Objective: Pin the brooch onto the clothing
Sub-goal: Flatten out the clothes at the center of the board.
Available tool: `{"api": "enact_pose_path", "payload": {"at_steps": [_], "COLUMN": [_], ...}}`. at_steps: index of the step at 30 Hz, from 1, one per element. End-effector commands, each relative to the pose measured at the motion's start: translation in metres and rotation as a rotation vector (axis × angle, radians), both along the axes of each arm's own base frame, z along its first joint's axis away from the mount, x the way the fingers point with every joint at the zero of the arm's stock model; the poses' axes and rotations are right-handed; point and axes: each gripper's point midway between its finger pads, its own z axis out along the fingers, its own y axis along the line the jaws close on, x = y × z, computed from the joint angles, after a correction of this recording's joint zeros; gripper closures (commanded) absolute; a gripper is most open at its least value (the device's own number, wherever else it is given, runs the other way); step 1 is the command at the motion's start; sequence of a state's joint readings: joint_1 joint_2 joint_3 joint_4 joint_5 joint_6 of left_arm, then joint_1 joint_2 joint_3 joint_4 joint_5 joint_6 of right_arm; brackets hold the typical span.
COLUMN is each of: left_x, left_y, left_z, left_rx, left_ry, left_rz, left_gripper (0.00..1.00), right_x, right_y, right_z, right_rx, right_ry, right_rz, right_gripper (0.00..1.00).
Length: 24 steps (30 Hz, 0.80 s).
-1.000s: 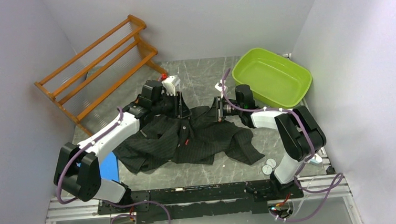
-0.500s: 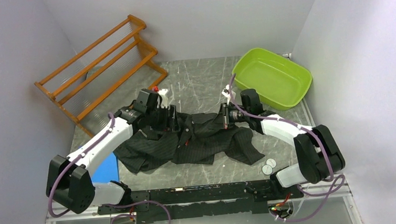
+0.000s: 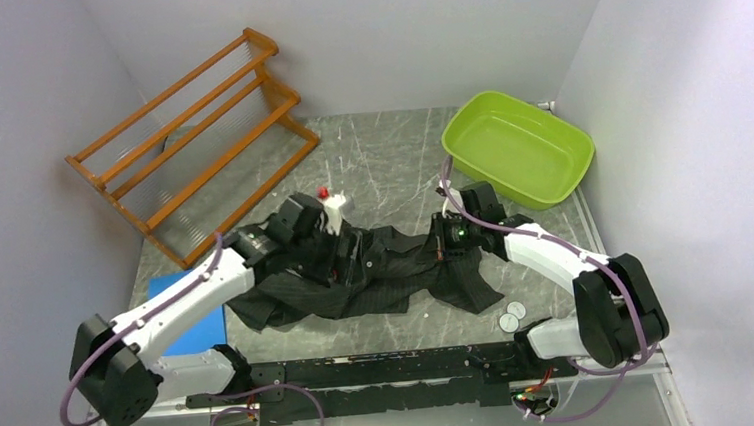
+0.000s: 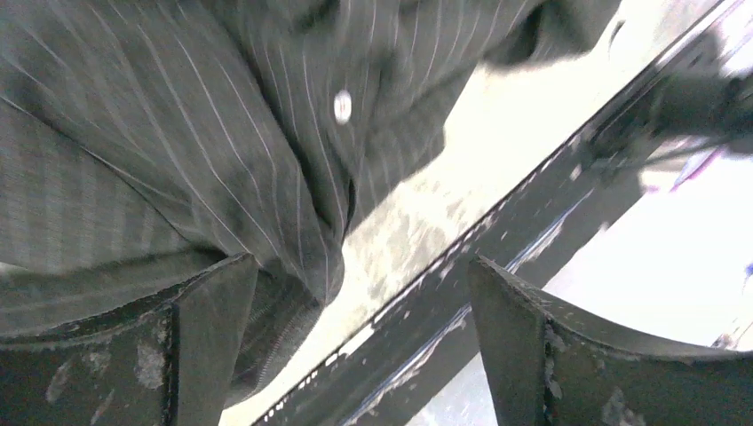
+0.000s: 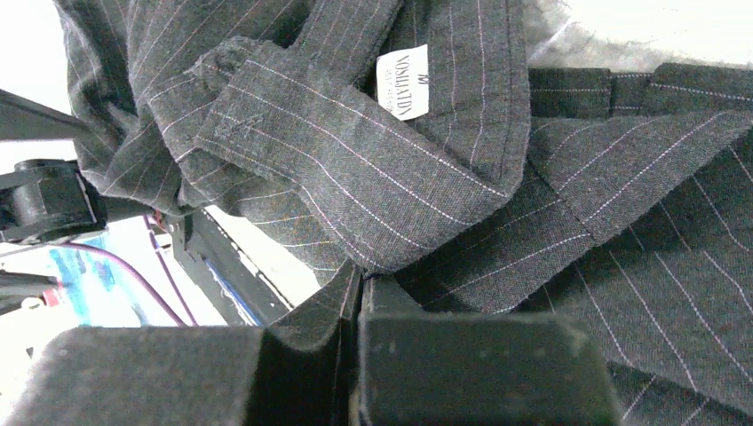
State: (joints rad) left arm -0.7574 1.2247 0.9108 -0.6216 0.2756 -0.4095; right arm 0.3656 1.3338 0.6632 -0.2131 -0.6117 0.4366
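Note:
The clothing, a black pinstriped shirt, lies crumpled on the table between the two arms. My left gripper hangs low over its left half, open. In the left wrist view nothing sits between its fingers; striped cloth with a white button lies under the left finger. My right gripper rests on the shirt's right side, shut, with a fold of fabric pinched at its tips below the white neck label. Two small white discs lie near the right arm's base; whether either is the brooch I cannot tell.
A wooden rack stands at the back left. At the back right sits a green tub. A blue flat item lies under the left arm. The black mounting rail runs along the near edge.
The left arm has dropped and drawn toward the near edge while its jaws opened wide. The right gripper has closed on the shirt and sunk lower. The shirt now lies more bunched.

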Motion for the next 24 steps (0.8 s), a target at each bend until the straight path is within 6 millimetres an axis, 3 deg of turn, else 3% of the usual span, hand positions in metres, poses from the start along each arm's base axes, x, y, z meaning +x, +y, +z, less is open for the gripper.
{"api": "enact_pose_path", "payload": {"at_steps": [1,5,9,14,17,19,21,24], "left_x": [0.063,0.106,0.132,0.135,0.124,0.117,0.113,0.116], "left_y": [0.003,0.022,0.048,0.072,0.072,0.065,0.059,0.051], "left_z": [0.074,0.075,0.043,-0.016,-0.048,-0.057,-0.058,-0.047], "left_rx": [-0.112,-0.16,-0.126,-0.094,-0.093,-0.129,-0.179,-0.243], "left_ry": [-0.246,-0.194,-0.038,0.205,0.299,0.339,0.359,0.331], "left_rz": [0.113,0.238,0.35,0.447,0.433,0.412,0.398,0.384], "left_gripper": [0.06,0.07,0.08,0.14,0.17,0.19,0.3,0.59], "right_x": [-0.002,-0.003,0.0,0.006,0.01,0.014,0.02,0.032], "right_y": [-0.006,-0.005,-0.001,0.005,0.008,0.008,0.008,0.008], "right_z": [0.003,0.002,0.007,0.009,0.012,0.017,0.025,0.043], "right_rx": [-0.019,-0.01,0.006,0.024,0.032,0.028,0.023,0.014], "right_ry": [-0.035,-0.031,-0.047,-0.042,-0.043,-0.062,-0.093,-0.162], "right_rz": [-0.012,-0.01,0.02,0.037,0.042,0.04,0.036,0.033], "right_gripper": [1.0,1.0,1.0,1.0,1.0,1.0,1.0,1.0]}}
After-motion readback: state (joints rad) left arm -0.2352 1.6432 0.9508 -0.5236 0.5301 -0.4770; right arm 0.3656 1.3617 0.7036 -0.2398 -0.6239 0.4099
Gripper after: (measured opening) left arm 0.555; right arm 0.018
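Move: The spot the open left hand goes for, a fold in the far-left part of the clothes, lies about 10 cm ahead of it, 7 cm to its left and 9 cm below. From the left hand the buttoned flap is some 4 cm ahead, 5 cm right and 8 cm below; the blue sheet is about 33 cm left, 4 cm back and 11 cm below. From the right hand, which already pinches the clothes, that fold lies roughly 27 cm left, 3 cm ahead and 4 cm below. Wide open, the left hand lifts about 7 cm and swings forward and left in an arc over the clothes, then comes down some 15 cm onto the fold, drawing back about 4 cm in the last of the descent, ending about 10 cm farther out and 7 cm farther left than it began. On the way it rolls roughly 35 degrees counter-clockwise about its down-pointing fingers and begins to close them around the fold, still about half open, while the right hand stays nearly in place and keeps its shut pinch on the right part of the clothes. ##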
